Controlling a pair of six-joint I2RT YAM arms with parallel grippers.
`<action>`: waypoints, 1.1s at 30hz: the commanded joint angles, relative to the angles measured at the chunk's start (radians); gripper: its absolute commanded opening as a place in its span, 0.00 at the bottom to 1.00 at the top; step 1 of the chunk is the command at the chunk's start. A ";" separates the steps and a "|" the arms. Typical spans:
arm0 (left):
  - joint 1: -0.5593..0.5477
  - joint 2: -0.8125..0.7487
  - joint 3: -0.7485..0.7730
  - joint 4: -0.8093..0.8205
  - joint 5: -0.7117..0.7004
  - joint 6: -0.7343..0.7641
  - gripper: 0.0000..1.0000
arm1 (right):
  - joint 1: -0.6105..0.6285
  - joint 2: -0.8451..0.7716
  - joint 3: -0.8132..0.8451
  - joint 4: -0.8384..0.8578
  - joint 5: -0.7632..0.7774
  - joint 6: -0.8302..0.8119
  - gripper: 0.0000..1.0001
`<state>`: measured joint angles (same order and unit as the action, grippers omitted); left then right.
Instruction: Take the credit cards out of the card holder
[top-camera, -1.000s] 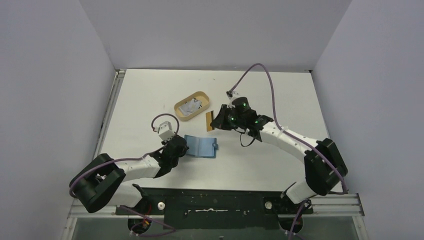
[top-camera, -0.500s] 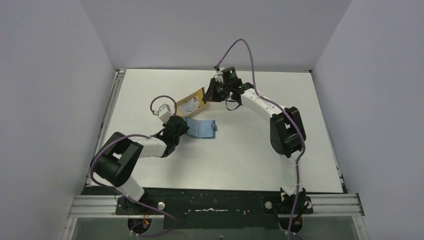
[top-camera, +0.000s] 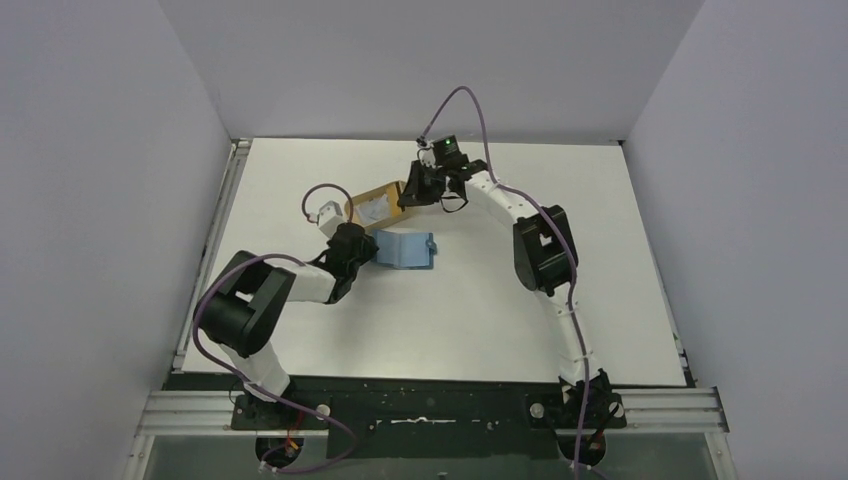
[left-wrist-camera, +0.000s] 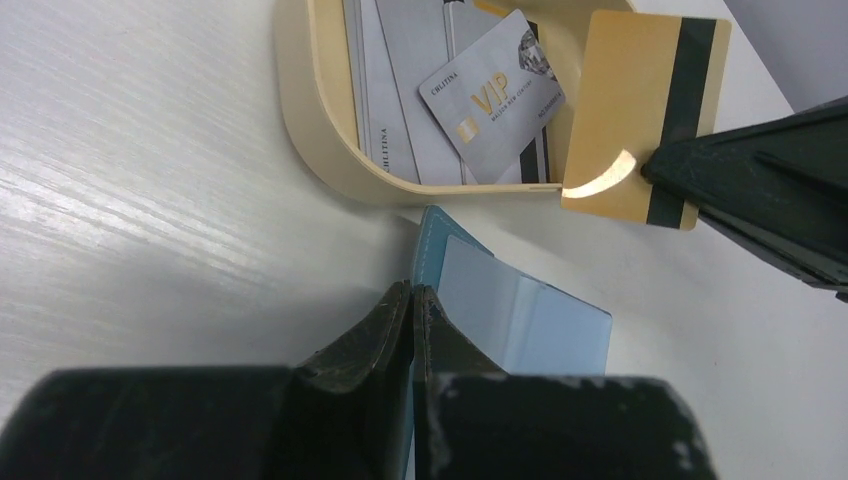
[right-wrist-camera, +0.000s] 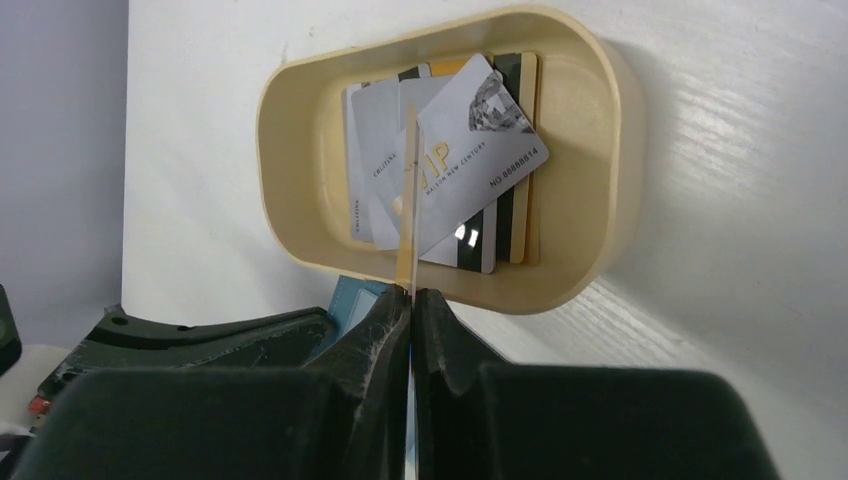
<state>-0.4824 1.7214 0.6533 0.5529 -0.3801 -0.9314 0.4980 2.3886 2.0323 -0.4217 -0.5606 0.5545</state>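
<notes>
The teal card holder (top-camera: 408, 249) lies open on the table just in front of the tray. My left gripper (left-wrist-camera: 413, 291) is shut on its left edge, and its light blue pockets (left-wrist-camera: 520, 318) show to the right of the fingers. A yellowish credit card (left-wrist-camera: 628, 110) with a dark stripe hangs over the tray's near rim, and my right gripper (right-wrist-camera: 411, 296) is shut on it. In the right wrist view that card (right-wrist-camera: 407, 215) shows edge-on. Several more credit cards (right-wrist-camera: 460, 165), a silver VIP card (left-wrist-camera: 492, 96) uppermost, lie in the tray.
The oval tan tray (top-camera: 357, 205) stands at the back left of centre, its rim (right-wrist-camera: 610, 160) close under the held card. The two grippers are close together, with the right gripper's black fingers (left-wrist-camera: 760, 190) just beyond the card holder.
My right gripper has carried the yellowish card back and to the left, from beside the tray to over it. My left gripper has drawn the card holder further back, towards the tray.
</notes>
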 joint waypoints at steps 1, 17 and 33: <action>0.005 0.016 0.027 0.077 0.025 -0.003 0.00 | -0.006 0.029 0.093 0.009 -0.008 -0.021 0.00; 0.009 -0.014 0.024 0.045 0.031 0.005 0.00 | -0.052 0.123 0.274 0.052 0.024 0.020 0.00; 0.043 -0.063 -0.006 -0.028 0.064 0.014 0.00 | -0.004 0.183 0.370 -0.100 0.200 -0.273 0.00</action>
<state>-0.4515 1.7054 0.6506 0.5182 -0.3347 -0.9302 0.4637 2.5664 2.3734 -0.5034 -0.4400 0.4023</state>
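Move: The right gripper holds a gold credit card on edge. From it, the tray's middle lies about 7 cm to the left, 1 cm ahead and 7 cm below. The loose VIP card on the pile is some 5 cm left and 2 cm ahead. The opened card holder is roughly 11 cm back, about level sideways. From the left gripper, the tray's middle is about 10 cm ahead, 2 cm right and slightly below. Carry the pinched gold card forward about 7 cm with the right gripper, over the tray's right-hand end to its far corner. Rise about 2 cm late on the way, sink back to nearly the same height, and tilt the wrist over 10 degrees so the fingertips swing outward. Keep the grip. Hold the left gripper nearly still, still pinching the card holder's left edge. ##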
